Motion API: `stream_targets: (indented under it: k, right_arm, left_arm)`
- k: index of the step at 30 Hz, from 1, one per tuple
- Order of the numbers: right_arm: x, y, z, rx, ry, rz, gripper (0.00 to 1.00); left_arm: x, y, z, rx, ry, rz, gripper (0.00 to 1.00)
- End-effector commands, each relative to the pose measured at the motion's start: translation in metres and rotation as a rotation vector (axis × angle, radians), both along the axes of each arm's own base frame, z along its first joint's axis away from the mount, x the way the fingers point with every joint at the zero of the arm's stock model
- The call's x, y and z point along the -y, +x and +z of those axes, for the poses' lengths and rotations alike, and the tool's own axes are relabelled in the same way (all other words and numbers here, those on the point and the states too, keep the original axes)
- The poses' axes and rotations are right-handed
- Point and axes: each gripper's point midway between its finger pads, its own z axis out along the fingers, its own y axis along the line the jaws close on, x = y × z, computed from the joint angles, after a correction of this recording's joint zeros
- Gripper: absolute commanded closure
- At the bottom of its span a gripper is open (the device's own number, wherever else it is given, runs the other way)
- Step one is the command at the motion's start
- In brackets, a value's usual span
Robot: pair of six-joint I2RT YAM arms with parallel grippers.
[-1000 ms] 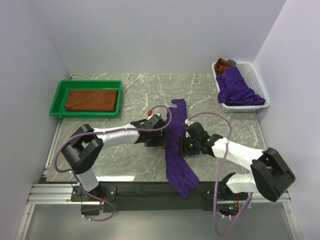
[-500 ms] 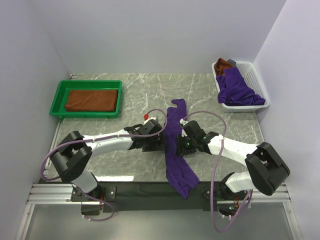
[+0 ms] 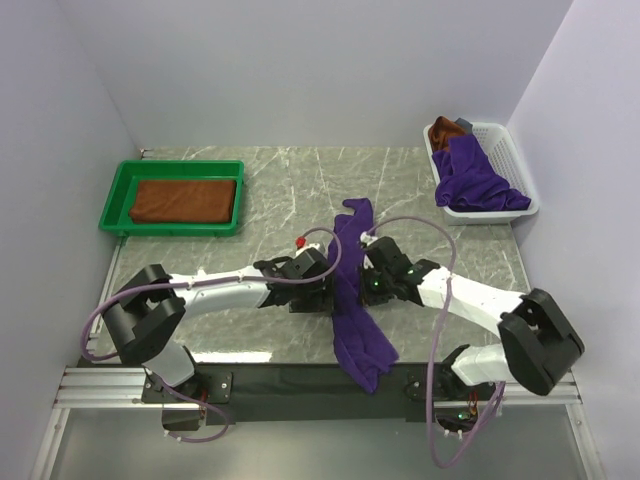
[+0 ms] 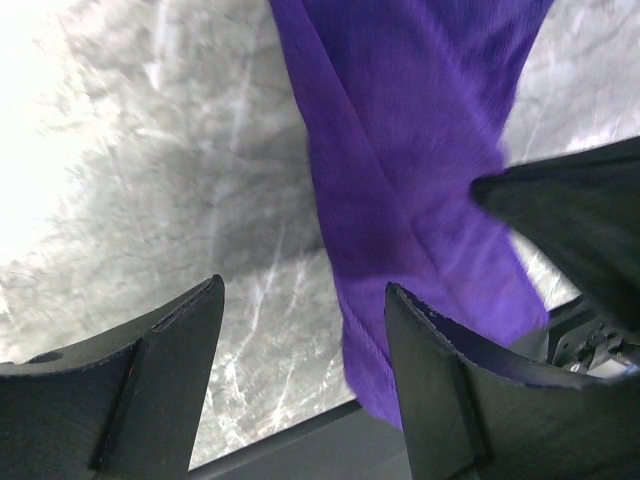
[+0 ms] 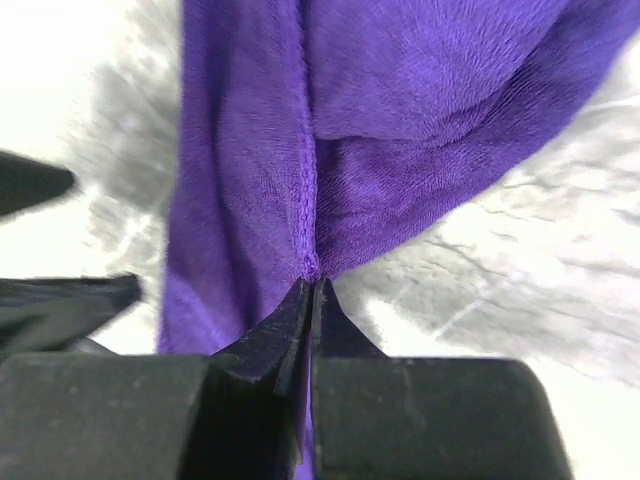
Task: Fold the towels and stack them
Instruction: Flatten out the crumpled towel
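A deep purple towel [image 3: 352, 290] lies in a long crumpled strip down the middle of the table, its near end hanging over the front edge. My right gripper [image 3: 364, 288] is shut on this towel's stitched hem [image 5: 310, 262], on its right side; the pinch shows in the right wrist view [image 5: 312, 290]. My left gripper [image 3: 324, 292] stands open at the towel's left side. In the left wrist view [image 4: 300, 370] the towel's edge [image 4: 400, 160] lies just inside the right finger [image 4: 440, 390]. A rust-brown towel [image 3: 183, 199] lies folded in the green tray [image 3: 118, 190].
A white basket [image 3: 512, 150] at the back right holds a heaped purple towel [image 3: 475, 182] and a rust-brown one [image 3: 444, 128]. The table's dark front rail [image 3: 290, 378] runs under the towel's near end. The two grippers sit close together across the towel.
My right gripper has closed from open onto the purple towel's hem. The left gripper has stayed open and shifted slightly nearer along the towel's left side.
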Motion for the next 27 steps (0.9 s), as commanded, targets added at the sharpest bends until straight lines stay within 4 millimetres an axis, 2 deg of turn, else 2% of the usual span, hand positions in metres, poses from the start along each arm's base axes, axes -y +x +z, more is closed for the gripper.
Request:
stream_targets:
  k: [1, 6, 9, 10, 16, 22, 24, 27]
  right_arm:
    - [0.0, 0.029, 0.05, 0.162, 0.021, -0.076, 1.0]
    - [0.033, 0.042, 0.064, 0.245, 0.0, -0.289, 1.0]
    - [0.045, 0.038, 0.057, 0.233, 0.033, -0.377, 1.0]
    - [0.05, 0.034, 0.047, 0.211, 0.031, -0.389, 1.0]
    - [0.045, 0.016, 0.022, 0.141, 0.091, -0.4, 1.0]
    - [0.045, 0.014, 0.016, 0.13, 0.124, -0.421, 1.0]
    - [0.047, 0.014, 0.015, 0.133, 0.119, -0.423, 1.0]
    - [0.047, 0.014, 0.014, 0.131, 0.116, -0.419, 1.0]
  left_arm:
    - [0.014, -0.003, 0.01, -0.002, -0.033, -0.013, 0.29]
    - [0.02, -0.005, 0.008, -0.019, -0.032, -0.017, 0.3]
    - [0.027, -0.003, 0.006, -0.028, -0.039, -0.019, 0.31]
    - [0.03, -0.001, 0.007, -0.026, -0.044, -0.016, 0.31]
    - [0.05, 0.011, 0.016, -0.012, -0.101, 0.01, 0.35]
    - [0.059, 0.016, 0.01, -0.026, -0.125, 0.043, 0.44]
    - [0.062, 0.014, 0.009, -0.039, -0.132, 0.038, 0.49]
    - [0.065, 0.016, 0.01, -0.036, -0.142, 0.044, 0.51]
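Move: My left hand is open with the purple towel's left edge about 2 cm to its right, level with it, and 2 cm below. My right hand already grips the towel; the bare table it takes it to lies about 6 cm to its right, 2 cm below. From my right hand, the towel's far end is some 20 cm ahead, neither left nor right; the near end, hanging over the table's front, is 18 cm back and 3 cm right. Keeping the towel pinched, I flick my right hand up about 6 cm and a little forward, then bring it back down as it swings 5 cm right, turning roughly 25 degrees clockwise. My left hand eases slightly back, then follows some 4 cm to the right over the towel's left edge, ending a little lower with its fingers partly closed but not shut. ##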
